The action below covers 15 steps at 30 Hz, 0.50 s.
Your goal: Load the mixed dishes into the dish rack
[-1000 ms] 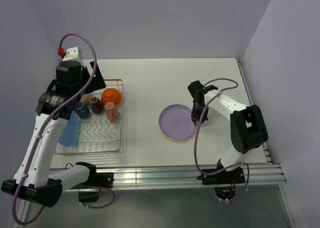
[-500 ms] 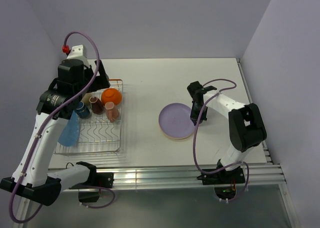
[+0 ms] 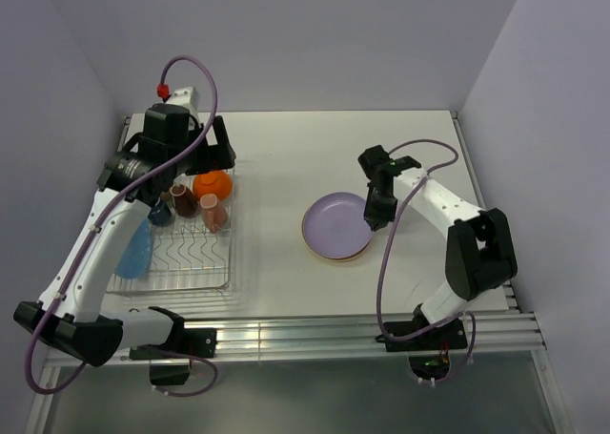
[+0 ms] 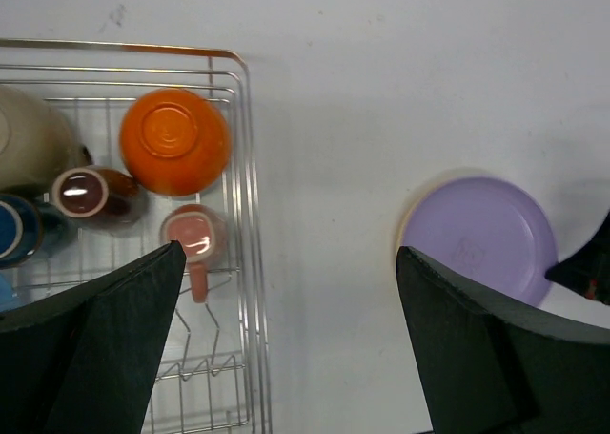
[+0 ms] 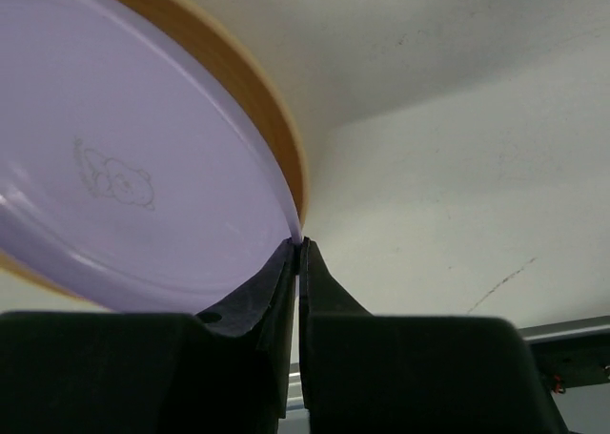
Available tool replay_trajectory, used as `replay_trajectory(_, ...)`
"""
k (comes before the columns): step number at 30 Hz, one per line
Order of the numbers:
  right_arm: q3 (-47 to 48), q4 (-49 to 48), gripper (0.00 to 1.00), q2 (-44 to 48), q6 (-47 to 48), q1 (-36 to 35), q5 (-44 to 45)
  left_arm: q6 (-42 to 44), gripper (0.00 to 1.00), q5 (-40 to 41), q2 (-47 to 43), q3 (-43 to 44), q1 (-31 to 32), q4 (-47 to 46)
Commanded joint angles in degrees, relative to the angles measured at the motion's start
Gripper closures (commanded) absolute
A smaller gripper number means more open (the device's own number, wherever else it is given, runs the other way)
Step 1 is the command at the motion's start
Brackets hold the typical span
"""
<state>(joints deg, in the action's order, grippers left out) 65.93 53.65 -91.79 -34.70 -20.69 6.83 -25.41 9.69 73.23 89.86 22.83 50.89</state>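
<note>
My right gripper (image 5: pixel 299 248) is shut on the right rim of the lilac plate (image 5: pixel 124 167), and holds that rim raised off the tan plate (image 5: pixel 257 119). From above, the lilac plate (image 3: pixel 334 224) lies mid-table with the right gripper (image 3: pixel 375 217) at its edge and the tan plate (image 3: pixel 335 258) showing under it. My left gripper (image 4: pixel 289 253) hangs open and holds nothing, above the bare table beside the dish rack (image 4: pixel 250 262). In the rack (image 3: pixel 229 262) are an orange bowl (image 4: pixel 174 141), a brown mug (image 4: pixel 88 192), a pinkish mug (image 4: pixel 191 238), a dark blue mug (image 4: pixel 14 229) and a standing blue plate (image 3: pixel 133 248).
A cream bowl (image 4: pixel 29 138) sits at the rack's far left corner. Walls close the table on the left, back and right. A metal rail (image 3: pixel 334 334) runs along the near edge, by the arm bases.
The right gripper has closed on the lilac plate's rim. The left arm has swung to the right, from over the rack's far middle to its far right corner.
</note>
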Motion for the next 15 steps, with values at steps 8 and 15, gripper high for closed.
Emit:
replay_trajectory(8, 6.23, 3.75, 1.00, 7.67, -0.19, -1.02, -8.39, -3.15, 0.01, -26.11, -0.47, -6.28, 0.37, -7.74)
replay_trajectory(15, 4.56, 4.36, 1.00, 11.53, 0.42, -1.02, -10.35, -7.28, 0.01, -33.24, -0.02, -10.76, 1.08, -13.98)
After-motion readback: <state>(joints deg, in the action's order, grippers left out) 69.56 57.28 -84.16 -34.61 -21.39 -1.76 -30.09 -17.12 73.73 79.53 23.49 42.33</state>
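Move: The purple plate, its right rim already pinched in the right hand, has its middle about 9 cm left of that hand; the tan plate beneath lies about 8 cm left and 1 cm ahead. The open left gripper it is taken towards is roughly 36 cm left, 6 cm ahead and 25 cm higher. From the left hand the purple plate lies about 27 cm right, 5 cm back and 26 cm below; the orange bowl is 6 cm left and 5 cm ahead, the pink mug 6 cm left and 2 cm back. Keeping its pinch on the purple plate's right rim, the right hand lifts it about 5 cm off the tan plate, drawing it left towards the left hand as the fingers swing some 10 degrees to the left. The left hand, wide open and touching nothing, sweeps right, away from over the rack and towards the plate, also sinking and easing back, while turning clockwise and tipping down. ##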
